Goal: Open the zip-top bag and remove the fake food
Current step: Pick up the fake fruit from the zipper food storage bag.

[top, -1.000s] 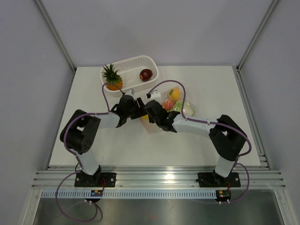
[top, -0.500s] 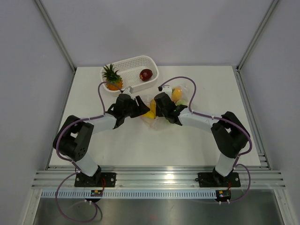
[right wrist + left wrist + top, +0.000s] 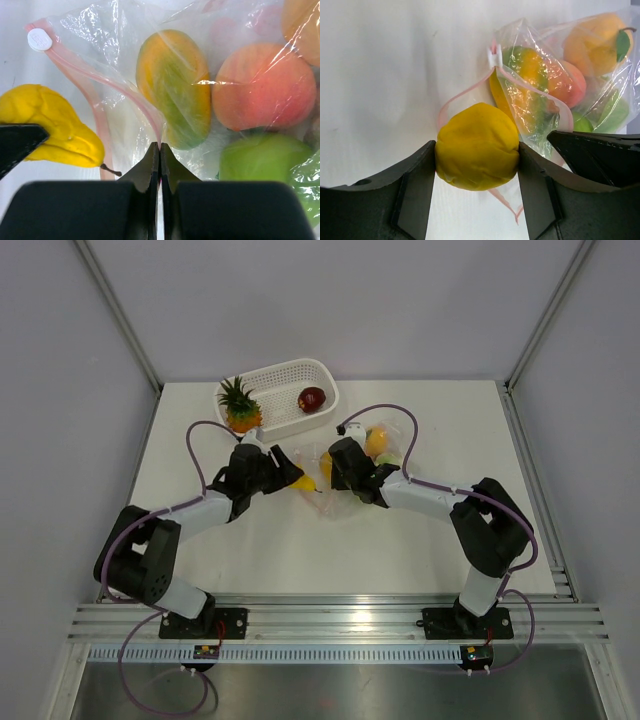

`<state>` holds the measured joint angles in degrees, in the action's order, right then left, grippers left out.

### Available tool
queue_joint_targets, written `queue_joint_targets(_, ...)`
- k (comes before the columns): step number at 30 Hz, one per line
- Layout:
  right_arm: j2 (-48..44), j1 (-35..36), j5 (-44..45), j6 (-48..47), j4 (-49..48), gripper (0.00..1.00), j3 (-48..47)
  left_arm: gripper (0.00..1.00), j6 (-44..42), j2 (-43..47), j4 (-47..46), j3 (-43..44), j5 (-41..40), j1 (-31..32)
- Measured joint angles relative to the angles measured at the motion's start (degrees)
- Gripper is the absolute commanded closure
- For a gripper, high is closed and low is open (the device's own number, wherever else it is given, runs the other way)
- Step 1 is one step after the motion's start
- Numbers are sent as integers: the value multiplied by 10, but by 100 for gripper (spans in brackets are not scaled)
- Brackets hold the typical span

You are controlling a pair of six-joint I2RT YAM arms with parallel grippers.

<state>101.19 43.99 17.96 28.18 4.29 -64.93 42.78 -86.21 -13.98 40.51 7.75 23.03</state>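
The clear zip-top bag lies at mid-table with its pink zip strip parted. Still inside it are a mango-coloured piece, a peach, a green apple and an orange. My right gripper is shut on the pink strip at the bag's mouth. Just left of the mouth, my left gripper is shut on a yellow pear-shaped fake food, holding it above the table; the top view shows it too.
A white perforated basket stands at the back of the table. It holds a pineapple and a dark red piece. The white slider tab sits at the end of the strip.
My left gripper has drawn back to the left with the yellow piece, out of the bag's mouth. The right gripper shifted toward the bag early on and has since stayed still.
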Motion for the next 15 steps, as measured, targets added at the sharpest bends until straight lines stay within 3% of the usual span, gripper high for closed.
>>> queue_joint_targets(10,0,0,-23,2,0,100,0,59,3,104,51,-10,-52,-3)
queue_joint_targets(15,0,0,-31,2,-2,100,4,59,3,114,91,35,-59,-21)
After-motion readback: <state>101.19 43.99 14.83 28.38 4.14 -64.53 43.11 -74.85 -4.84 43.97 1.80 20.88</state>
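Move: The left hand already holds the yellow pepper just clear of the bag. The white basket it is bound for lies about 20 cm ahead and 6 cm left, its middle some 4 cm lower. In the basket, the pineapple sits about 15 cm ahead and 13 cm left of that hand, and the dark red fruit 20 cm ahead and 3 cm right. The bagged mango lies 4 cm ahead, 7 cm right and 6 cm below. From the right hand the basket is 20 cm ahead, 14 cm left. Still gripping the yellow pepper at the same opening, the left hand lifts it up and away from the bag mouth, about 7 cm up with some 3 cm to the left, easing forward only at the end; the wrist turns slightly counter-clockwise and the fingertips tip up. The right hand keeps the bag's zip edge pinched, almost still. ##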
